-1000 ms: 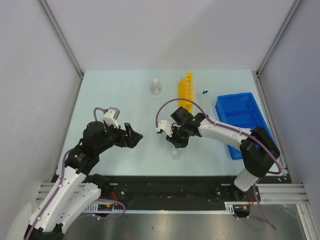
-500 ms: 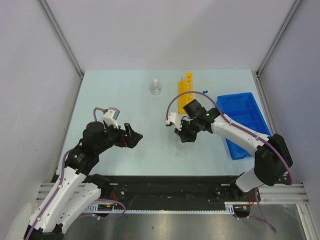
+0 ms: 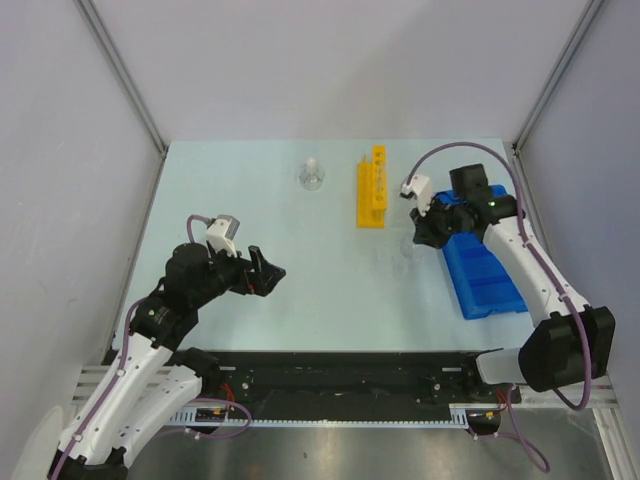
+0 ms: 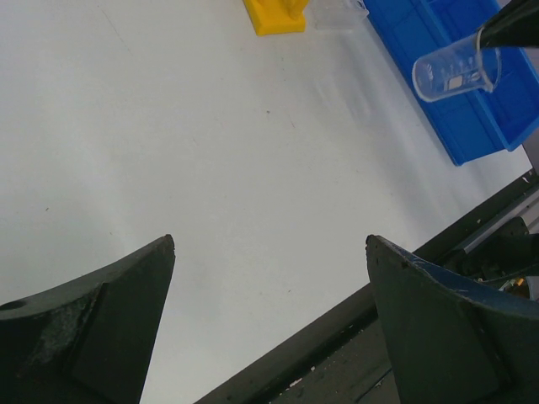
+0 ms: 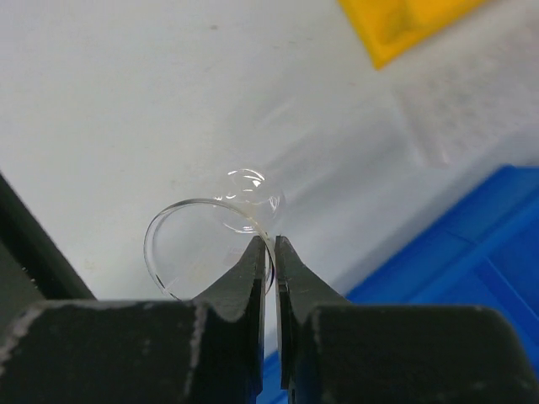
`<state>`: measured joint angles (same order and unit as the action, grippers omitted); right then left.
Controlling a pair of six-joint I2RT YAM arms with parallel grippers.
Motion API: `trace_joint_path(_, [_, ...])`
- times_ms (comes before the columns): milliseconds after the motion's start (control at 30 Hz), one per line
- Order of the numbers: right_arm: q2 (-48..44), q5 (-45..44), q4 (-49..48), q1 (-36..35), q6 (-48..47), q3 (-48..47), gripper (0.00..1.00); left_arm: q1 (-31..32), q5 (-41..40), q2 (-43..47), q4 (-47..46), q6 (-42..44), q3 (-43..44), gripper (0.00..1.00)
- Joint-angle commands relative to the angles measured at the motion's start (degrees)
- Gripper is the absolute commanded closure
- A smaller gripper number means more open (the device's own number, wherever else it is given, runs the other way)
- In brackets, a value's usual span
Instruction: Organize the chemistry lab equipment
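Note:
My right gripper (image 5: 271,252) is shut on the rim of the small clear beaker (image 5: 198,244), pinching its wall between the two fingers. It holds the beaker (image 4: 455,71) in the air, tilted, at the left edge of the blue compartmented bin (image 3: 490,270). The yellow holed tube rack (image 3: 372,187) stands just left of the right gripper (image 3: 425,232). A small clear flask with a white stopper (image 3: 312,175) stands at the back centre. My left gripper (image 3: 265,272) hovers open over the near left table, with nothing between its jaws (image 4: 269,240).
A clear tray (image 4: 337,13) lies between the yellow rack (image 4: 274,15) and the blue bin (image 4: 459,118). The table's black front rail (image 4: 404,286) runs in front of the left gripper. Grey walls enclose the table on three sides.
The right arm has lifted the beaker from the near centre of the table and carried it right and back to the blue bin's edge. The left arm has not moved.

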<state>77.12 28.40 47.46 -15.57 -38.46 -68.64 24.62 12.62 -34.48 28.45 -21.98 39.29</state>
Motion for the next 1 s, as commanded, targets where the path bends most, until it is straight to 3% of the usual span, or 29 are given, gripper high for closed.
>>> trace_joint_path(0, [0.2, -0.5, 0.7, 7.5, -0.6, -6.7, 0.96, -0.5, 0.5, 0.2, -1.3, 0.8, 0.0, 0.0])
trace_joint_path(400, [16.2, -5.0, -3.9, 26.5, 5.5, -23.4, 0.95, -0.5, 0.6, 0.5, -1.3, 0.9, -0.1, 0.0])
trace_joint_path(567, [24.2, -5.9, -4.5, 28.8, 6.4, -29.5, 0.95, -0.6, 0.4, 0.6, -1.2, 0.9, 0.0, 0.0])
trace_joint_path(967, [34.8, -6.2, -7.1, 28.9, 9.1, -31.6, 0.93, -0.7, 0.3, 0.3, -1.1, 1.0, 0.0, 0.0])
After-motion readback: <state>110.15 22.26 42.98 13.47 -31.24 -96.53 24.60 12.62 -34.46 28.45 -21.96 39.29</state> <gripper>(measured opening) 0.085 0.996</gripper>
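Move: The far compartment of the blue box, where the beaker pinched by its rim in my right hand is headed, lies about 18 cm ahead of that hand, 20 cm to its right and 14 below. The clear tray stands about 19 cm straight ahead of my right hand, and the yellow rack's middle some 24 cm ahead and 9 to its left, both low on the table. From my idle left hand, that compartment is roughly 28 cm ahead, 55 to the right and 17 below. Keeping the beaker's rim pinched in its nearly shut fingers, my right hand swings it some 27 cm right and forward to above the box's far compartment, rising about 4 cm on the way and turning clockwise nearly 40 degrees. Then it lowers the beaker steeply, about 8 cm, towards the compartment floor. ##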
